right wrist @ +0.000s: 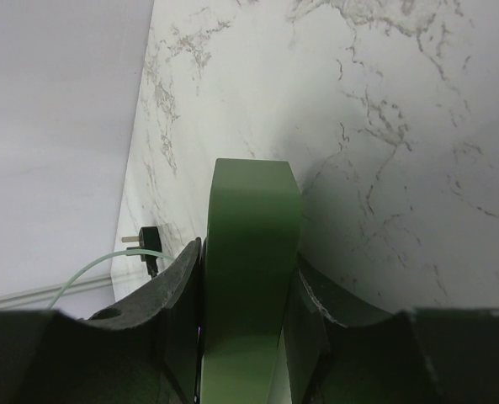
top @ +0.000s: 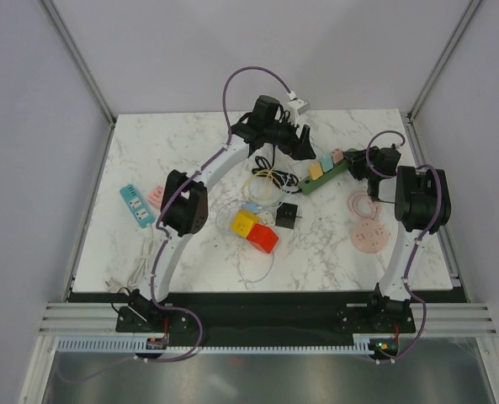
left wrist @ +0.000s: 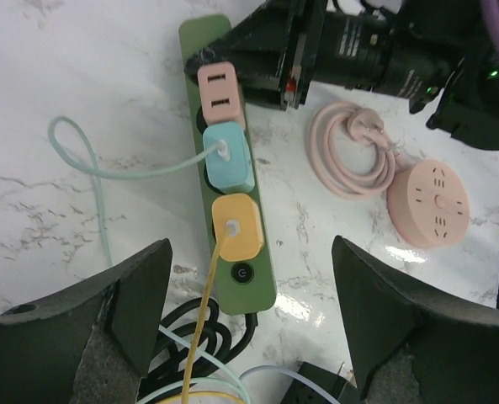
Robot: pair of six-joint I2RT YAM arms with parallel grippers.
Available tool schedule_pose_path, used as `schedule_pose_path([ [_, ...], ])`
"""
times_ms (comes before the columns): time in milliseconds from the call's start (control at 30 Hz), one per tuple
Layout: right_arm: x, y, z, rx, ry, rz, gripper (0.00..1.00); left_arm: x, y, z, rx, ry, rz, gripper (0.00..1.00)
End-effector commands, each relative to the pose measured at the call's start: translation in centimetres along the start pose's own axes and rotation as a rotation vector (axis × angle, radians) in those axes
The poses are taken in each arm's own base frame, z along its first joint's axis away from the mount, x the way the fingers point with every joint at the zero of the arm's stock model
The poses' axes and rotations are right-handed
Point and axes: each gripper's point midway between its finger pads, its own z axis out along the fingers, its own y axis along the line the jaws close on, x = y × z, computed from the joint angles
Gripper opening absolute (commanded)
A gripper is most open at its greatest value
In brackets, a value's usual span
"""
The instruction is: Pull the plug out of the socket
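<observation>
A green socket strip (top: pixel 310 183) (left wrist: pixel 264 282) lies on the marble table with three plugs in it. In a row they are pink (left wrist: pixel 220 93), teal (left wrist: pixel 229 157) and yellow (left wrist: pixel 236 225), the last nearest the strip's switch. My left gripper (left wrist: pixel 251 257) (top: pixel 303 145) hovers open above the switch end, one finger on each side of the strip, touching nothing. My right gripper (right wrist: pixel 249 282) (top: pixel 356 162) is shut on the far end of the green strip (right wrist: pixel 251 227), beyond the pink plug.
A pink round socket (left wrist: pixel 438 202) (top: pixel 370 234) and its coiled cord lie to the right. A tangle of black and pale cables (top: pixel 266 181), a black adapter (top: pixel 289 216), yellow and red cubes (top: pixel 256 231) and a blue strip (top: pixel 136 205) sit left and nearer.
</observation>
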Motion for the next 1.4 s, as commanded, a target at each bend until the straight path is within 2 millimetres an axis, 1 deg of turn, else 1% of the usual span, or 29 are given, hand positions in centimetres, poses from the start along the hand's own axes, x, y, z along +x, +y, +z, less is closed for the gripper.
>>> schedule_pose_path([
  [0, -0.6, -0.6, 0.5, -0.009, -0.018, -0.112, 0.0, 0.8, 0.0, 0.8, 0.018, 0.027, 0.023, 0.83],
  [33, -0.6, -0.6, 0.5, -0.011, -0.016, -0.111, 0.0, 1.6, 0.2, 1.3, 0.02, 0.043, 0.019, 0.82],
  [67, -0.6, -0.5, 0.5, -0.013, -0.017, -0.111, 0.0, 1.9, 0.1, 1.6, 0.025, 0.049, 0.018, 0.82],
  [167, -0.6, -0.5, 0.5, -0.015, -0.016, -0.11, 0.0, 2.6, 0.2, 2.4, 0.019, 0.06, 0.019, 0.82],
  [233, -0.6, -0.5, 0.6, -0.018, -0.014, -0.107, 0.0, 2.5, 0.3, 2.9, 0.004, 0.055, 0.028, 0.82],
  [267, -0.4, -0.4, 0.6, -0.023, -0.01, -0.104, 0.0, 2.9, 0.4, 3.3, 0.002, 0.055, 0.029, 0.82],
  [333, -0.4, -0.2, 0.6, -0.03, -0.011, -0.102, 0.0, 3.0, 0.1, 3.9, 0.009, 0.052, 0.028, 0.81],
  [367, -0.4, -0.2, 0.5, -0.03, -0.011, -0.102, 0.0, 3.5, 0.0, 4.4, 0.015, 0.059, 0.025, 0.78],
  [400, -0.5, -0.2, 0.5, -0.03, -0.013, -0.102, 0.0, 3.6, -0.1, 4.6, 0.016, 0.059, 0.026, 0.75],
  [433, -0.5, -0.3, 0.5, -0.029, -0.012, -0.101, 0.0, 3.6, -0.3, 4.7, 0.017, 0.058, 0.021, 0.73],
  [500, -0.5, -0.2, 0.5, -0.032, -0.012, -0.101, 0.0, 3.7, -0.2, 5.0, 0.018, 0.057, 0.014, 0.71],
  [533, -0.4, -0.1, 0.5, -0.033, -0.011, -0.1, 0.0, 3.7, -0.1, 5.0, 0.015, 0.056, 0.012, 0.67],
  [567, -0.5, -0.2, 0.6, -0.031, -0.011, -0.097, 0.0, 3.8, -0.2, 5.1, 0.017, 0.056, 0.009, 0.66],
  [633, -0.5, -0.1, 0.6, -0.034, -0.011, -0.096, 0.0, 4.0, -0.4, 5.3, 0.025, 0.06, 0.007, 0.64],
  [800, -0.5, 0.0, 0.6, -0.037, -0.012, -0.096, 0.0, 4.4, -0.7, 5.8, 0.018, 0.068, 0.005, 0.63],
  [867, -0.5, 0.0, 0.6, -0.036, -0.012, -0.094, 0.0, 4.6, -0.7, 5.9, 0.021, 0.071, -0.001, 0.54],
  [933, -0.5, -0.1, 0.6, -0.034, -0.011, -0.094, 0.0, 4.7, -0.8, 6.0, 0.022, 0.073, -0.001, 0.5],
  [1000, -0.5, 0.0, 0.6, -0.037, -0.012, -0.093, 0.0, 4.8, -0.8, 6.1, 0.019, 0.077, 0.0, 0.5],
  [1067, -0.6, 0.0, 0.6, -0.038, -0.014, -0.092, 0.0, 5.3, -0.8, 6.2, 0.014, 0.09, 0.001, 0.53],
  [1133, -0.6, 0.1, 0.6, -0.04, -0.014, -0.092, 0.0, 5.3, -1.1, 6.4, 0.02, 0.092, 0.006, 0.57],
  [1200, -0.4, 0.2, 0.6, -0.043, -0.011, -0.089, 0.0, 5.6, -1.0, 6.6, 0.016, 0.101, 0.006, 0.59],
  [1267, -0.5, 0.3, 0.6, -0.045, -0.012, -0.09, 0.0, 5.9, -1.0, 6.8, 0.016, 0.106, 0.002, 0.57],
  [1333, -0.4, 0.3, 0.6, -0.046, -0.011, -0.092, 0.0, 5.8, -1.0, 6.9, 0.015, 0.102, 0.001, 0.52],
  [1367, -0.5, 0.4, 0.6, -0.046, -0.013, -0.09, 0.0, 5.8, -1.1, 7.0, 0.016, 0.102, -0.001, 0.48],
])
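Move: The left hand, empty and wide open, hangs above the socket strip; the yellow plug lies about 5 cm to its right, 2 cm back and some 11 cm below. At the same depth, the blue plug is about 9 cm right and 1 cm ahead of that hand, the pink plug about 12 cm right and 2 cm ahead. From the right hand, which already grips the strip's far end, the yellow plug lies roughly 11 cm left, 3 cm back and 3 cm higher. Down first, quickly, then easing off, the left hand sinks about 8 cm in all towards the yellow plug, sliding some 4 cm to the right as it goes, with a slight tilt of the wrist. Its fingers narrow from wide open to about half, one on either side of the plug and not yet shut on it. The right hand stays put, keeping its pinch on the strip's end. ##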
